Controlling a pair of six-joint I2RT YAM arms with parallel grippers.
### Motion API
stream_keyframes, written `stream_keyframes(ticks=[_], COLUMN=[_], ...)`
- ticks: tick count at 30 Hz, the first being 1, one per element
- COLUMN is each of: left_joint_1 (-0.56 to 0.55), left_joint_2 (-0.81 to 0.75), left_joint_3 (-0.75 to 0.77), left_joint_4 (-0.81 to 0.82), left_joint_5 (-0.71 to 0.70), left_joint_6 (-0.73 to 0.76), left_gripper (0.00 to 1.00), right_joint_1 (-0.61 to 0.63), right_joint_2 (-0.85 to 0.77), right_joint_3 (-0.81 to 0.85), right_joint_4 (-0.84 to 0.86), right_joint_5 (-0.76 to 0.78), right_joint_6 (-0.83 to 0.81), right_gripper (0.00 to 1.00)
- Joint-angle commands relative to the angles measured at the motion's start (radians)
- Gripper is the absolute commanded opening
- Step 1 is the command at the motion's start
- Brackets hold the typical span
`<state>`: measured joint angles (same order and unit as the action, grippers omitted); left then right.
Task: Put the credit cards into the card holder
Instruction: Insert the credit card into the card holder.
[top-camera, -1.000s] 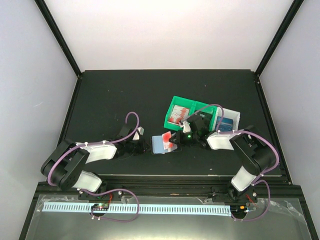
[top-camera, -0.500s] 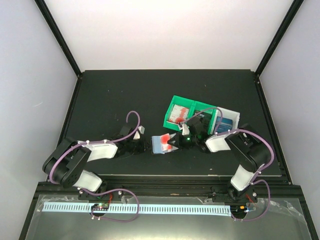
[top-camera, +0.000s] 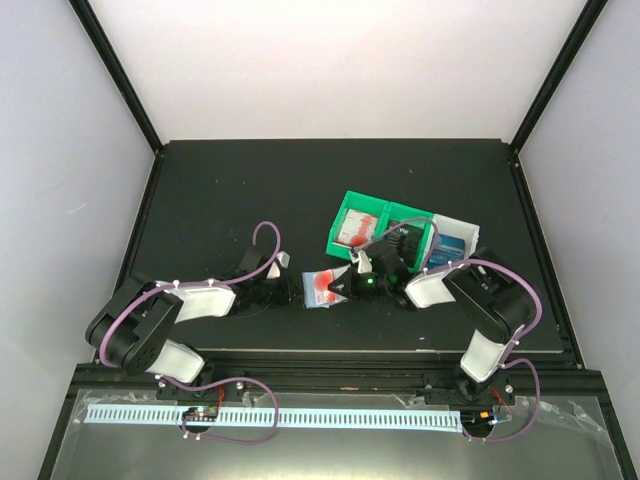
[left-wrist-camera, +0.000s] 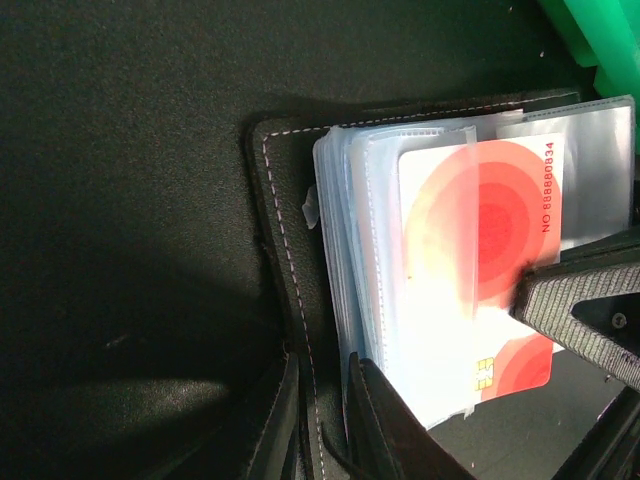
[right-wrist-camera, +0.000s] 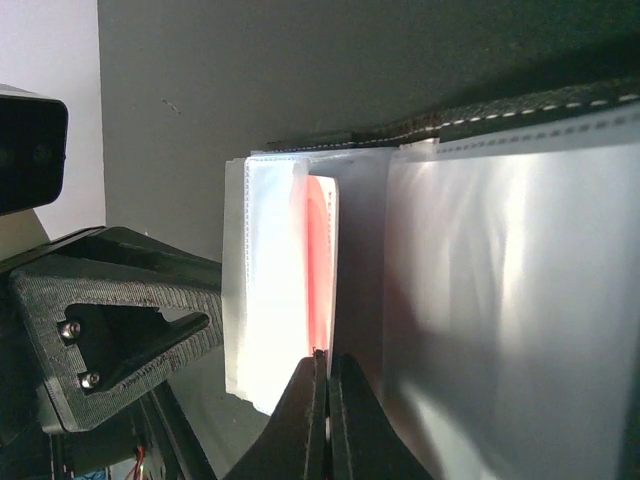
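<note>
The black card holder (left-wrist-camera: 283, 220) lies open on the table, its clear plastic sleeves (left-wrist-camera: 345, 260) fanned out. My left gripper (left-wrist-camera: 322, 365) is shut on the holder's stitched cover edge and pins it in place. A red-and-white credit card (left-wrist-camera: 480, 250) sits partly inside one clear sleeve. My right gripper (right-wrist-camera: 327, 358) is shut on that card's (right-wrist-camera: 318, 270) near edge, seen edge-on between sleeve layers. From above, the card (top-camera: 325, 285) lies over the holder between the left gripper (top-camera: 290, 292) and the right gripper (top-camera: 342, 288).
A green bin (top-camera: 365, 225) with more red-and-white cards stands just behind the holder. Beside it on the right, a white bin (top-camera: 455, 238) holds blue cards. The right arm's body reaches across in front of both bins.
My right gripper has moved left with the red-and-white card, which now covers the pale sleeves it only reached before. The left gripper and the holder have stayed put.
</note>
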<state>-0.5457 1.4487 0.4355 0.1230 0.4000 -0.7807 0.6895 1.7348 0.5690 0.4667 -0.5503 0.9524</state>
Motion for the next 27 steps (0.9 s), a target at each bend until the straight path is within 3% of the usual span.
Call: stream_keyframes(ticks=[1, 11, 15, 22, 27], left_joint_1=[-0.007, -0.010, -0.010, -0.011, -0.010], left_joint_2=[0.022, -0.001, -0.044, -0.101, -0.133], left_joint_3=[0.000, -0.012, -0.020, -0.015, -0.016], left_joint_4=[-0.010, -0.057, -0.089, -0.120, -0.122], left_joint_5=[-0.036, -0.107, -0.138, -0.154, -0.153], left_joint_6=[0.025, 0.037, 0.046, 0.054, 0.060], left_gripper=[0.17, 0.17, 0.17, 0.18, 0.18], right_joint_1=[0.044, 0.090, 0.099, 0.132, 0.158], right_joint_2=[0.025, 0.029, -0.010, -0.078, -0.076], right_joint_3=[0.020, 0.082, 0.090, 0.140, 0.187], right_joint_4=[-0.067, -0.147, -0.210, -0.355, -0.437], right_joint_5=[0.047, 0.118, 0.177, 0.271, 0.329], right_joint_6=[-0.009, -0.019, -0.033, -0.067, -0.083], right_gripper=[0.02, 0.10, 0.20, 0.48, 0.51])
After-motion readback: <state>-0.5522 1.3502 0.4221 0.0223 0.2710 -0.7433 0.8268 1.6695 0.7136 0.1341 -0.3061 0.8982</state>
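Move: The card in the right fingers is already partly in its clear sleeve; the sleeve's middle lies about 3 cm left of the right hand, 1 cm ahead and 1 cm below. The empty clear pocket is some 4 cm to that hand's right, level with it fore and aft; the tray's red-card compartment is about 13 cm ahead and 5 cm right, also slightly below. From the left hand, the sleeve is some 4 cm right and 2 cm ahead, at nearly the same height. Push the pinched card left into the sleeve with the right hand, about 1.5 cm, then stop there and open the fingers to roughly half to let go of its right edge, tipping them some 10 degrees more steeply down. As they open, draw the left gripper about 2 cm left off the holder's left edge, its small gap unchanged. ##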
